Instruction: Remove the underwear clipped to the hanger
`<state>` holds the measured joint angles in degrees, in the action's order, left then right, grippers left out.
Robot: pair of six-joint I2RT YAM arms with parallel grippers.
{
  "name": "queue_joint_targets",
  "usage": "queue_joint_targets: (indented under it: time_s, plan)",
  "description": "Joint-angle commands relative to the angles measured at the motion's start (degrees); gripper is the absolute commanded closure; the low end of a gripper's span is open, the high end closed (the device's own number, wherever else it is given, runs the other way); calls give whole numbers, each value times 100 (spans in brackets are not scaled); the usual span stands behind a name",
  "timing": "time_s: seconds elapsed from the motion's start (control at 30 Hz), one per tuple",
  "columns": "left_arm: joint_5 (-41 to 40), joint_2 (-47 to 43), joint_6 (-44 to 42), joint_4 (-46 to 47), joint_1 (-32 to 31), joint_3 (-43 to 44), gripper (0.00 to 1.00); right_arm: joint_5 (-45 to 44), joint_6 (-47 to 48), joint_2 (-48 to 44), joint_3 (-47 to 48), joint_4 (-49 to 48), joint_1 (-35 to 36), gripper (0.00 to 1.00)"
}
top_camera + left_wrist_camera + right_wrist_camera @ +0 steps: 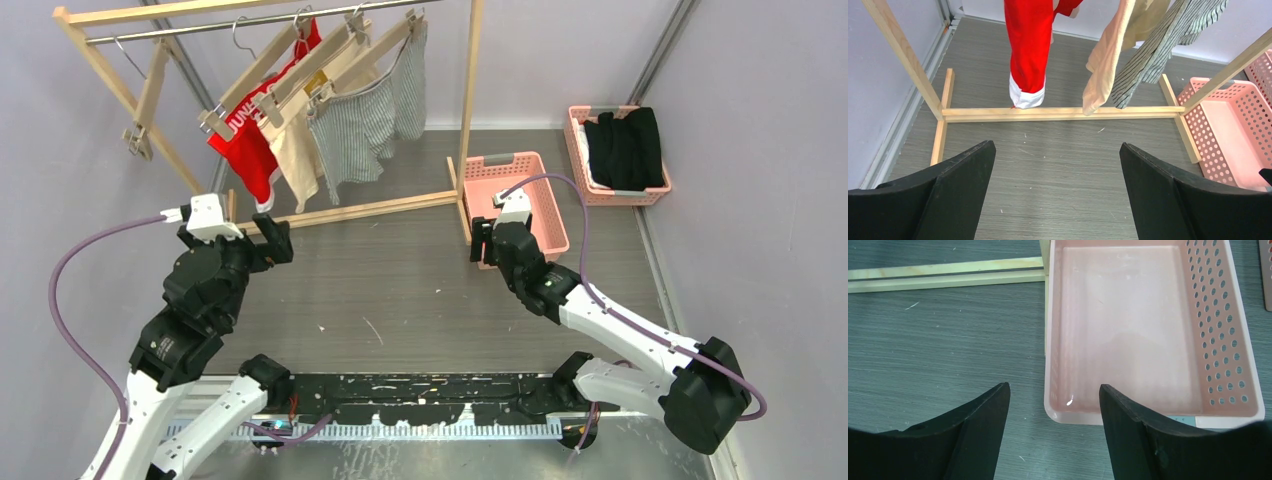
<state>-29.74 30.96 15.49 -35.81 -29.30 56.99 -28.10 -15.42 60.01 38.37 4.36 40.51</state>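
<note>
Three pieces of underwear hang clipped to wooden hangers on the rack's rail: red, cream and pinstriped. In the left wrist view the red, cream and pinstriped pieces dangle above the rack's base beam. My left gripper is open and empty, high over the floor in front of the rack, apart from the clothes. My right gripper is open and empty at the near left corner of a pink basket.
The empty pink basket sits beside the rack's right post. A second pink basket at the back right holds a black garment. A bare hanger hangs at the rail's left end. Walls close in on both sides.
</note>
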Motion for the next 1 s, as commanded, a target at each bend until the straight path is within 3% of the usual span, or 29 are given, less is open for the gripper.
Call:
queue_joint_targets:
  time_s: [0.0, 0.53, 0.8, 0.97]
  plan:
    - [-63, -123, -144, 395, -14, 44, 2, -165, -40, -37, 162, -218, 54, 29]
    - [263, 76, -317, 469, -14, 307, 2, -218, -56, 20, 159, -260, 93, 29]
    - [1527, 778, -818, 463, -14, 1787, 2, -233, -102, -46, 37, -370, 115, 29]
    - [1505, 1288, -1168, 270, -14, 2719, 2, -275, -65, -131, -29, -419, 113, 29]
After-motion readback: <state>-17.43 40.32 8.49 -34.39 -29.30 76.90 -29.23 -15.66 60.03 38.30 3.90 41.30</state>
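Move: The left hand hangs open and empty in front of the clothes. The near clip of the red underwear is about 10 cm ahead, 7 cm left and 15 cm above it. From this hand, the beige underwear's near clip is roughly 13 cm ahead and 2 cm right, and the striped underwear's 15 cm ahead and 9 cm right, both at about that height. From the right hand, the red underwear's clip lies some 2 cm ahead, 38 cm left and 31 cm above. Heading up towards the clips on the hangers, touching nothing at either end, the left hand all but waits at first. It then rises quickly by about 11 cm, drifting some 3 cm right. The wrist tips the fingers up and turns clockwise, each a little over 10 degrees, while the fingers stay wide open. ##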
